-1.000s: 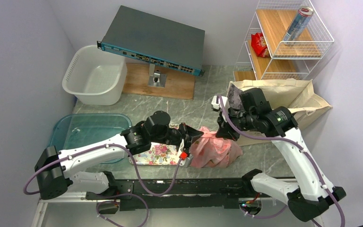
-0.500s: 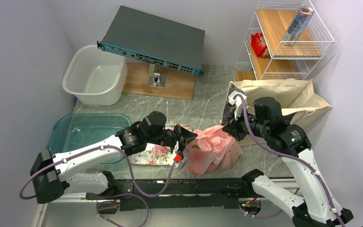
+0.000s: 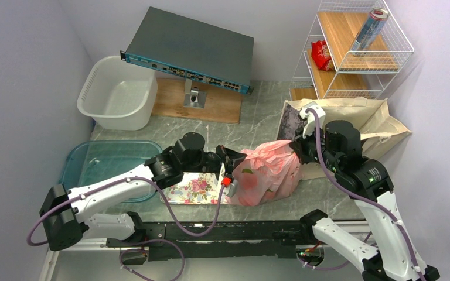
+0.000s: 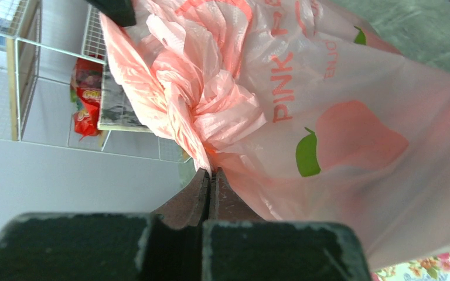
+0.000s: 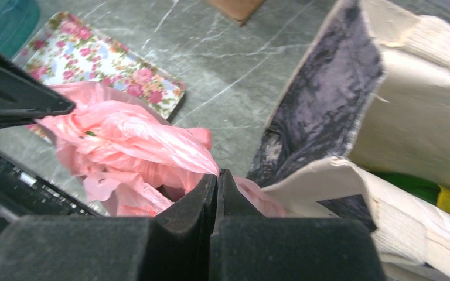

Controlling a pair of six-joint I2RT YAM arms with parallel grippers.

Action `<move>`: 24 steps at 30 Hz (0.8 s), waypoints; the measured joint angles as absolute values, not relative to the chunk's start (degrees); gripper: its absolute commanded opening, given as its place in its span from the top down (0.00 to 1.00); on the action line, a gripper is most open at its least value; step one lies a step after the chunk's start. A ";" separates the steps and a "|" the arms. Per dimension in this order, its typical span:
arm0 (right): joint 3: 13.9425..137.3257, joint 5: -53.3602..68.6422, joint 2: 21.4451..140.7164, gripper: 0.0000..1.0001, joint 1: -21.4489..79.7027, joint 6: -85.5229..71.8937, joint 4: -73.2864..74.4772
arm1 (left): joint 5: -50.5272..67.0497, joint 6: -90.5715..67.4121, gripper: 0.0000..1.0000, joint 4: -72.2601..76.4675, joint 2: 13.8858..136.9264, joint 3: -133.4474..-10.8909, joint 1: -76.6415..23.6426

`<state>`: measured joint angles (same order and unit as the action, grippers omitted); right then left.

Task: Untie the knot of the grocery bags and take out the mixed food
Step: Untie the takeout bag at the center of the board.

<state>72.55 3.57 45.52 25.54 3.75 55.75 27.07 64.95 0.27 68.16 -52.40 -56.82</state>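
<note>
The pink plastic bag stands pulled up between both grippers near the table's front middle. My left gripper is shut on thin pink film at the bag's left side. Just above it sits the bunched, crumpled knot. My right gripper is shut on a fold of the bag's top on the right. The beige canvas tote lies behind the right arm, its dark panel facing me. A green glass bottle shows inside the tote. The pink bag's contents are hidden.
A floral tray lies under the left gripper, with a teal tub to its left. A white basin and a network switch on a wooden board stand at the back. A wire shelf holds a silver can and a red packet.
The right gripper has pulled its hold on the bag up and to the right. The slumped bag now stands taller and stretched. The left gripper shifted slightly left and kept its grip.
</note>
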 measured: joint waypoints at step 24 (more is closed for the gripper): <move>79.46 29.08 58.22 0.12 23.49 22.74 59.05 | 27.11 72.84 1.00 -1.56 72.97 -51.99 -57.32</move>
<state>79.46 29.08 58.22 23.49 22.74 59.05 27.11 72.84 -1.56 72.97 -51.99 -57.32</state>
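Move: The right hand holds a stretched flap of the pink takeout bag; the knot lies about 9 cm to its left, 2 cm nearer the base and 3 cm lower. The bag's body hangs some 8 cm left, 7 cm back and 12 cm below that hand, and the canvas bag's middle stands about 16 cm to its right, 2 cm farther out and 13 cm lower. From the left hand, pinching the twisted plastic, the knot is some 5 cm to the right, level with it. After a last tug of about 1 cm to the right, the right hand spreads its fingers wide, lets go of the flap and swings some 7 cm left, back over the bag towards the knot, turning counter-clockwise about 30 degrees and staying nearly level. The left hand keeps its pinch beside the knot and sinks about 4 cm, its fingers tipping slightly down. ##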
